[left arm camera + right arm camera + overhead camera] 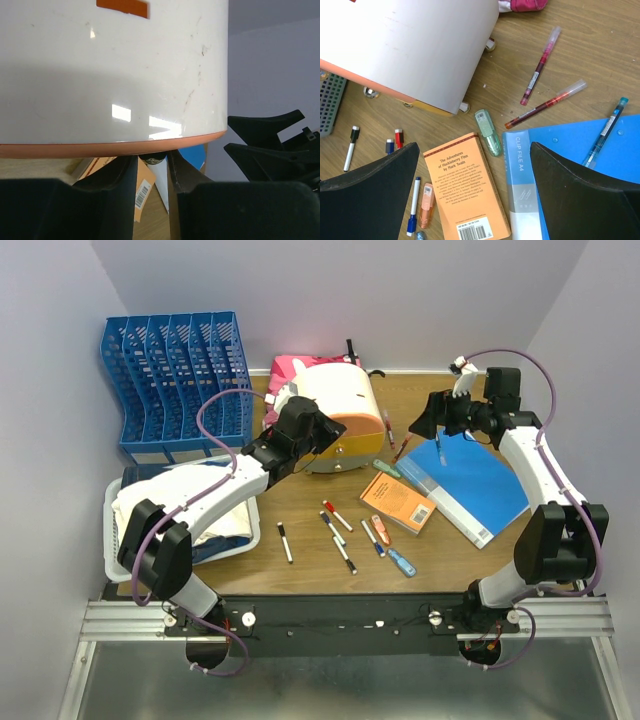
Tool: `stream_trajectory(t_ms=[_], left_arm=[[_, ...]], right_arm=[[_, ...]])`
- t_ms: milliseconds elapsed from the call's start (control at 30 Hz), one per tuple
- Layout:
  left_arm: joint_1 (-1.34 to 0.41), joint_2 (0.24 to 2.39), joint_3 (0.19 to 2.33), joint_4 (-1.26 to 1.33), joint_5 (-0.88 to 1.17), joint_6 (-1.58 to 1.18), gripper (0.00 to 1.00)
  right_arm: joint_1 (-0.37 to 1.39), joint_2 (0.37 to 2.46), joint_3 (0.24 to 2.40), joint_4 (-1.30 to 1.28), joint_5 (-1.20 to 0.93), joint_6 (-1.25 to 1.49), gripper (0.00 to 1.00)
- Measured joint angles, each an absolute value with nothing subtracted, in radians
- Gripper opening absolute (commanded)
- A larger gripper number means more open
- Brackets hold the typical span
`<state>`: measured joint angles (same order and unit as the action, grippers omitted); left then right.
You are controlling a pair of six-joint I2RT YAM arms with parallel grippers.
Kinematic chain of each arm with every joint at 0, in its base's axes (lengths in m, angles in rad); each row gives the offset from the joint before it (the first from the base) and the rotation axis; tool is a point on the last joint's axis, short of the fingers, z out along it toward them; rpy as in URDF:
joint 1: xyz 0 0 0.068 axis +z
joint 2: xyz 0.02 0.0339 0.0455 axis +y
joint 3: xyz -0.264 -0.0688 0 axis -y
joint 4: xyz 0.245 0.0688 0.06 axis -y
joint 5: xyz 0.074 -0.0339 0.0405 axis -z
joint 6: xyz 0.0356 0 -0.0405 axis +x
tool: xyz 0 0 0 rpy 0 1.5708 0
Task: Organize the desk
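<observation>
On the brown desk point(310, 575) a white container with an orange rim point(340, 415) lies at the back centre. My left gripper point(325, 435) is at its near face. In the left wrist view the fingers point(127, 175) pinch a small black knob point(152, 158) just under the orange rim point(100, 149). My right gripper point(432, 420) hangs open above the desk. Its wide-spread fingers point(375, 175) frame an orange book point(465, 195) and a blue clip file point(570, 180), with nothing between them.
A blue file rack point(175, 385) stands at the back left. A white tray with cloth point(115, 550) sits under the left arm. A pink bag point(290, 370) lies behind the container. Several markers point(337, 515), a green correction tape point(487, 132) and red pens point(540, 65) lie scattered.
</observation>
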<state>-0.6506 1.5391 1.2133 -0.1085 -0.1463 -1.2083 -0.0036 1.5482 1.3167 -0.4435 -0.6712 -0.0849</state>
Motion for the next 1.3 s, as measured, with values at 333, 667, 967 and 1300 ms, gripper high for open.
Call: stream_trajectory(t_ms=[333,667,967,1300], left_arm=[[-0.651,1.526,1.198,-0.106,-0.118,-1.197,0.17],[-0.671,1.346,1.03,-0.121,-0.017,-1.198,0.28],[-0.672,1.336,1.026,-0.161,0.011,-1.188,0.87],[-0.648,1.185,1.026,-0.251,0.01,-1.044,0.98]], right_arm=[[-0.004,1.546,1.316,-0.442,-0.672,-0.079,1.0],[-0.004,1.546,1.303,-0.443,-0.671,-0.081,1.0],[-0.004,1.58,1.302,-0.446,-0.622,-0.096,0.92],[-0.004,1.797,1.339,-0.476,-0.41,-0.112,0.72]])
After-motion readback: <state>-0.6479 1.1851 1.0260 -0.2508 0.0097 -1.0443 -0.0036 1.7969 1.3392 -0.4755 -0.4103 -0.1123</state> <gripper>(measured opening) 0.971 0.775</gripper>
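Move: The left fingers already grip the upper drawer's knob, with the cabinet's middle about 12 cm ahead; the red marker lies roughly 11 cm back and 20 cm below, the orange book 8 cm back, 17 cm right. From the right hand the teal pen is some 15 cm ahead, 10 cm right and 17 cm below. The red pen is 14 cm straight ahead, the green marker 5 cm ahead and 4 cm left, the blue file's middle level, 18 cm right. Keep the left grip on the knob and draw it straight back about 6 cm, turning slightly clockwise, then spread the fingers wide to let go and back off, up and left. As they release, sink the right hand some 11 cm, also going right and a little forward towards the teal pen, tipping the fingers down and starting to narrow them. ##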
